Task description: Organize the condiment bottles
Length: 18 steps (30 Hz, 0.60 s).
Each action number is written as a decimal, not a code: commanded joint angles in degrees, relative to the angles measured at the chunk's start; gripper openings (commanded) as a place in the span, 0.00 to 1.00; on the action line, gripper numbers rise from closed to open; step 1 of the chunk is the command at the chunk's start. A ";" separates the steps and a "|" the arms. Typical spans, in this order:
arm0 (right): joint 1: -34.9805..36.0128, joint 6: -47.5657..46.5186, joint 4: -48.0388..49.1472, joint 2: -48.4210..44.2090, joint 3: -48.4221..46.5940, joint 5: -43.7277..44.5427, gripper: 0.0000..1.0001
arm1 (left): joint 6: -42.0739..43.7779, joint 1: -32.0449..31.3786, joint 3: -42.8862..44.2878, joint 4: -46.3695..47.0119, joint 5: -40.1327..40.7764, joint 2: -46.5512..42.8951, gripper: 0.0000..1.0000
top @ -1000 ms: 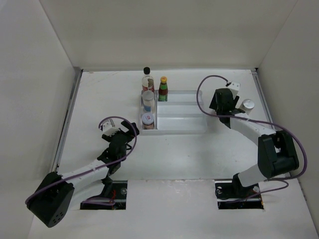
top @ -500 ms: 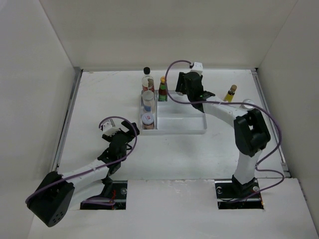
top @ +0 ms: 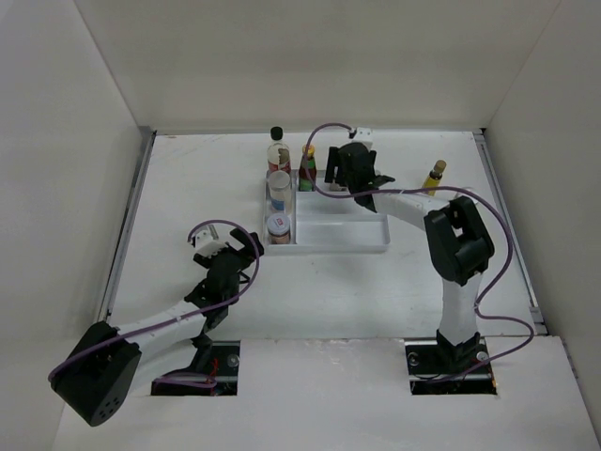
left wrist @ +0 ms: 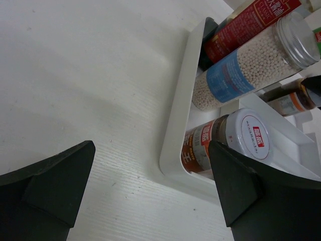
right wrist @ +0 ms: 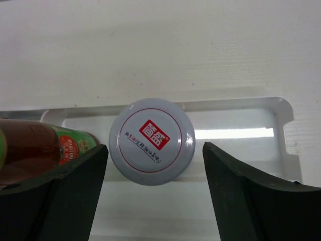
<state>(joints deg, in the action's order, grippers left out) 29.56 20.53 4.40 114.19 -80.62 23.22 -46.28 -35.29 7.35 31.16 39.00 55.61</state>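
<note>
In the white divided tray (top: 357, 235), the left column holds a black-capped red-labelled bottle (top: 276, 143), a white-lidded jar of beads (top: 279, 188) and a white-lidded shaker (top: 278, 225). A green yellow-capped bottle (top: 307, 169) stands in the back row. My right gripper (top: 352, 174) hangs over that row beside it. In the right wrist view this gripper (right wrist: 155, 150) is open around another white-lidded jar (right wrist: 152, 135) standing in the tray, with a clear gap on the right. An amber yellow-capped bottle (top: 434, 175) stands on the table at the right. My left gripper (top: 239, 249) is open near the tray's front left corner.
The left wrist view shows the tray's corner (left wrist: 175, 150), the shaker (left wrist: 253, 135) and the bead jar (left wrist: 251, 65) just ahead of my open left gripper (left wrist: 150, 165). White walls close in the table on three sides. The tray's middle and front rows, right of the left column, hold nothing.
My right arm swung from the table's right side to the tray's back row with the white-lidded jar, then its jaws widened off the jar. The left arm stayed still.
</note>
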 commanded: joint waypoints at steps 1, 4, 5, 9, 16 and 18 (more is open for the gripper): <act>0.10 0.38 5.00 -5.46 -1.12 -1.25 0.85 | -0.04 0.00 1.17 2.68 0.28 0.29 1.00; -1.21 -0.14 4.74 -8.80 -0.24 -1.43 0.86 | -0.04 0.00 0.99 2.68 0.72 -0.33 1.00; -2.18 -0.23 4.39 -10.12 0.37 -1.43 0.86 | -0.04 0.09 0.99 2.68 0.55 -0.16 1.00; -7.00 -0.23 3.50 -17.58 5.98 0.59 0.85 | -0.04 -0.09 0.82 2.68 0.37 -0.95 1.00; -19.75 -0.40 3.07 -25.86 13.56 9.11 0.84 | -0.04 -0.44 0.99 2.77 0.63 -0.51 1.00; -22.83 -0.93 1.23 -24.73 12.60 9.12 0.84 | -0.04 0.09 1.17 2.77 0.64 0.45 1.00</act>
<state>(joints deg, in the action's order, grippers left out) 8.54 20.38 5.82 89.12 -68.25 29.23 -46.28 -35.38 7.35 31.20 38.98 55.70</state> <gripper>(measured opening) 0.841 0.997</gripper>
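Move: The yellow-capped bottle stands about 24 cm to the right hand's right, some 1 cm nearer the base and roughly level in height. The white-lidded jar sits right between the open right fingers; the green bottle is about 8 cm left and 1 cm ahead, while the blue-label jar stands about 30 cm right and 10 cm back. From the left hand, the yellow-capped bottle is some 54 cm right, 22 cm ahead and about level. The right hand, its fingers already loosened and staying open, first lifts almost straight up off the white-lidded jar, then swings right over the tray's edge and out over the table towards the yellow-capped bottle. It travels about 23 cm right and 13 cm up overall, turning clockwise some 25 degrees with its fingertips tipping upward, and is still high above the bottle and not touching it. ##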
